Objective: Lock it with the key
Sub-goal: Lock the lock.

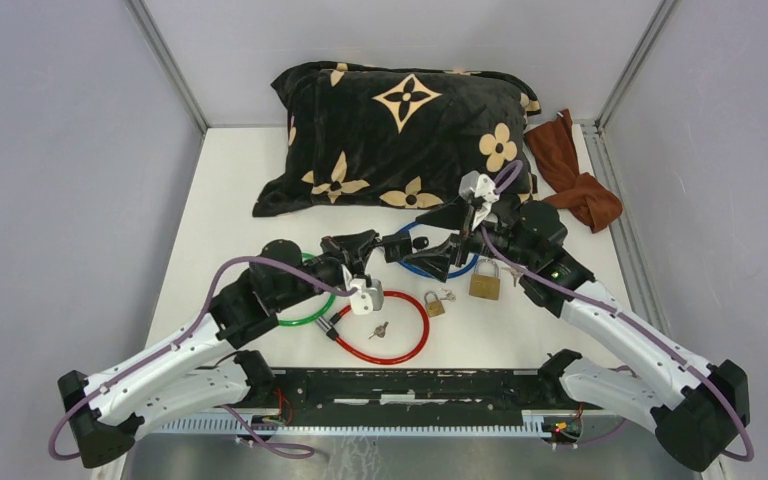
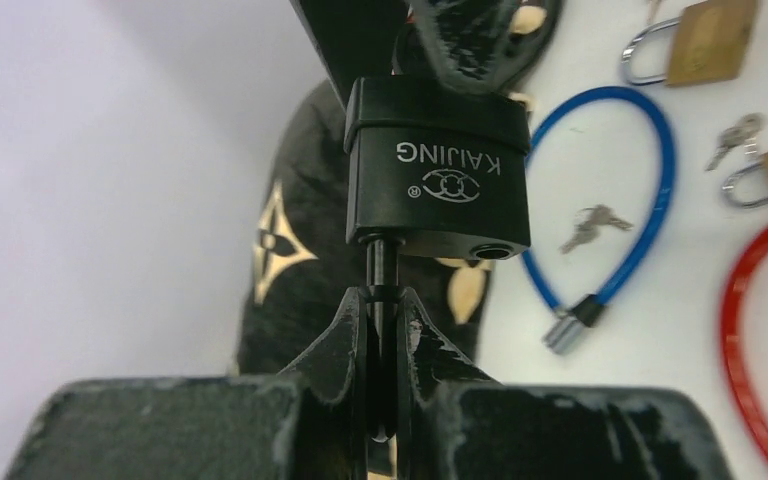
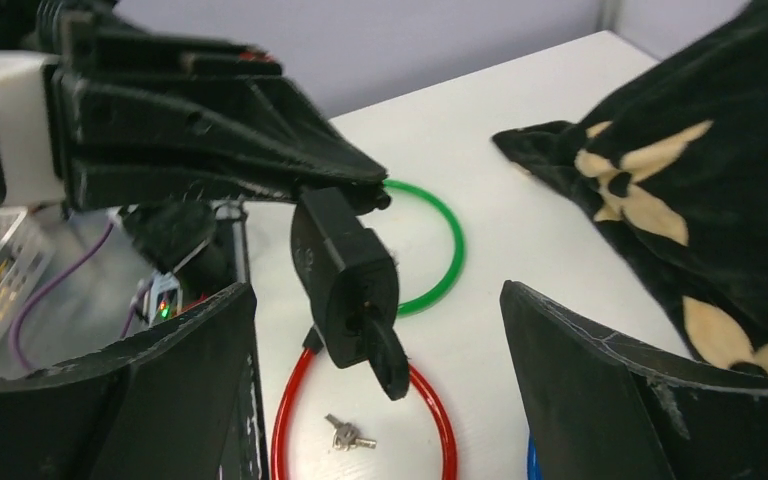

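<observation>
A black padlock [image 2: 438, 170] marked KAIJING hangs above the table, and my left gripper [image 2: 383, 295] is shut on its thin shackle [image 2: 381, 262]. From the top the padlock [image 1: 401, 245] sits between the two grippers, with the left gripper [image 1: 384, 247] on its left. A black-headed key [image 3: 385, 355] sticks out of the padlock [image 3: 345, 270] at its free end. My right gripper [image 3: 376, 290] stands wide open around that end, its fingers [image 3: 580, 370] well apart from lock and key. The right gripper [image 1: 438, 250] reaches in from the right.
On the table lie a blue cable lock [image 1: 465, 268], a red cable lock [image 1: 385, 325] with small keys [image 1: 379, 329] inside its loop, a green one [image 1: 310, 308] and two brass padlocks [image 1: 485, 283] [image 1: 434, 303]. A black pillow [image 1: 400, 135] and brown cloth [image 1: 575, 180] lie behind.
</observation>
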You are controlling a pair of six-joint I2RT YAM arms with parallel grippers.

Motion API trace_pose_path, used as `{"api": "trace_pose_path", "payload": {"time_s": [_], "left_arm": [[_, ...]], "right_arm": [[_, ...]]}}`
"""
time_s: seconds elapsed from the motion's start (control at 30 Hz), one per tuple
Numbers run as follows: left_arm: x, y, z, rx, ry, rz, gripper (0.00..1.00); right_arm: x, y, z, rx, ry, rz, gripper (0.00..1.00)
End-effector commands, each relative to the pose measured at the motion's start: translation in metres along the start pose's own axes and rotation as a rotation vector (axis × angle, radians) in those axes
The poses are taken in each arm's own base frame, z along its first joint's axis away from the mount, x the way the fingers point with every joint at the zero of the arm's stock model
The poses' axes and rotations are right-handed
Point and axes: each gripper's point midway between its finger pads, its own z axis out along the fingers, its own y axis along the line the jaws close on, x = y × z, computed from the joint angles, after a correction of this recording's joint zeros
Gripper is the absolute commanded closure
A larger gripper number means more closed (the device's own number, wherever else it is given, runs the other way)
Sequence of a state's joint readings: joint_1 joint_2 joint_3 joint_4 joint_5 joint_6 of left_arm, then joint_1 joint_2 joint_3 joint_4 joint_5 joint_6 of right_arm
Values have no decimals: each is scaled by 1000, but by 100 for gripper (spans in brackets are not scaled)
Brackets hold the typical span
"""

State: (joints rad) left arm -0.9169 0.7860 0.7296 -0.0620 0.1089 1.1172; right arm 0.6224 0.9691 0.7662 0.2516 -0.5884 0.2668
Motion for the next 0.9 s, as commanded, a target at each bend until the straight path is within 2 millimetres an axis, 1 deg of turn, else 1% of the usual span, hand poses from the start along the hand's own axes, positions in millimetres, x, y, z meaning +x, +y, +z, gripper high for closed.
{"api": "trace_pose_path", "payload": {"time_s": [0.0,0.07,0.17,0.23,0.3,0.37,0.47,0.6,0.7,0.8,0.87], "left_arm": [[-18,-1,-8,30,-39,-286,98],[-19,2,-8,25,-39,-298,98],[-20,3,-7,25,-39,-299,98],[-20,5,-6,19,-41,-303,98],[-22,7,-6,13,-46,-312,98],[-23,8,-6,10,-45,-322,98],[-23,7,-6,14,-46,-337,98],[-25,3,-7,26,-60,-364,98],[-28,4,-8,26,-72,-368,98],[-30,6,-9,22,-77,-369,98],[-30,6,-9,25,-78,-371,98]], "right_arm": [[-4,35,5,-252,13,-103,2],[-5,35,8,-258,-2,-92,2],[-6,41,13,-281,-27,-65,2],[1,43,18,-283,-11,-53,2],[13,41,23,-270,19,-34,3],[20,38,23,-255,29,-27,3],[28,33,23,-240,40,-45,2],[44,29,30,-265,104,-46,2],[49,30,33,-296,123,-48,2],[56,27,35,-295,147,-56,4],[59,28,36,-311,152,-54,7]]}}
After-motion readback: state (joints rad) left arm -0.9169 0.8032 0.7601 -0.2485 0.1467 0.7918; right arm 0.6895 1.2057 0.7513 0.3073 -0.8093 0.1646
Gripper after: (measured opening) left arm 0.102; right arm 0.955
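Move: My left hand has the black lock by its shackle; the lock body sits about 5 cm to that hand's right, 1 cm back and nearly level. From my open right hand the body is roughly 5 cm left, 1 cm back and 2 cm lower. On the table some 25 cm below that hand lie the blue cable lock, 3 cm right and 1 cm back; the small brass padlock, 13 cm back and 3 cm right; and the red cable lock, 17 cm back and 8 cm left. I bring my wide-open right hand left and a little back towards the black lock, turning about 15 degrees counter-clockwise, then sink it, some 7 cm down in all, to straddle the body without closing. My left hand keeps pinching the shackle and carries the lock down about 5 cm and slightly back, rolling some 20 degrees so its forward side dips, then holds there. ##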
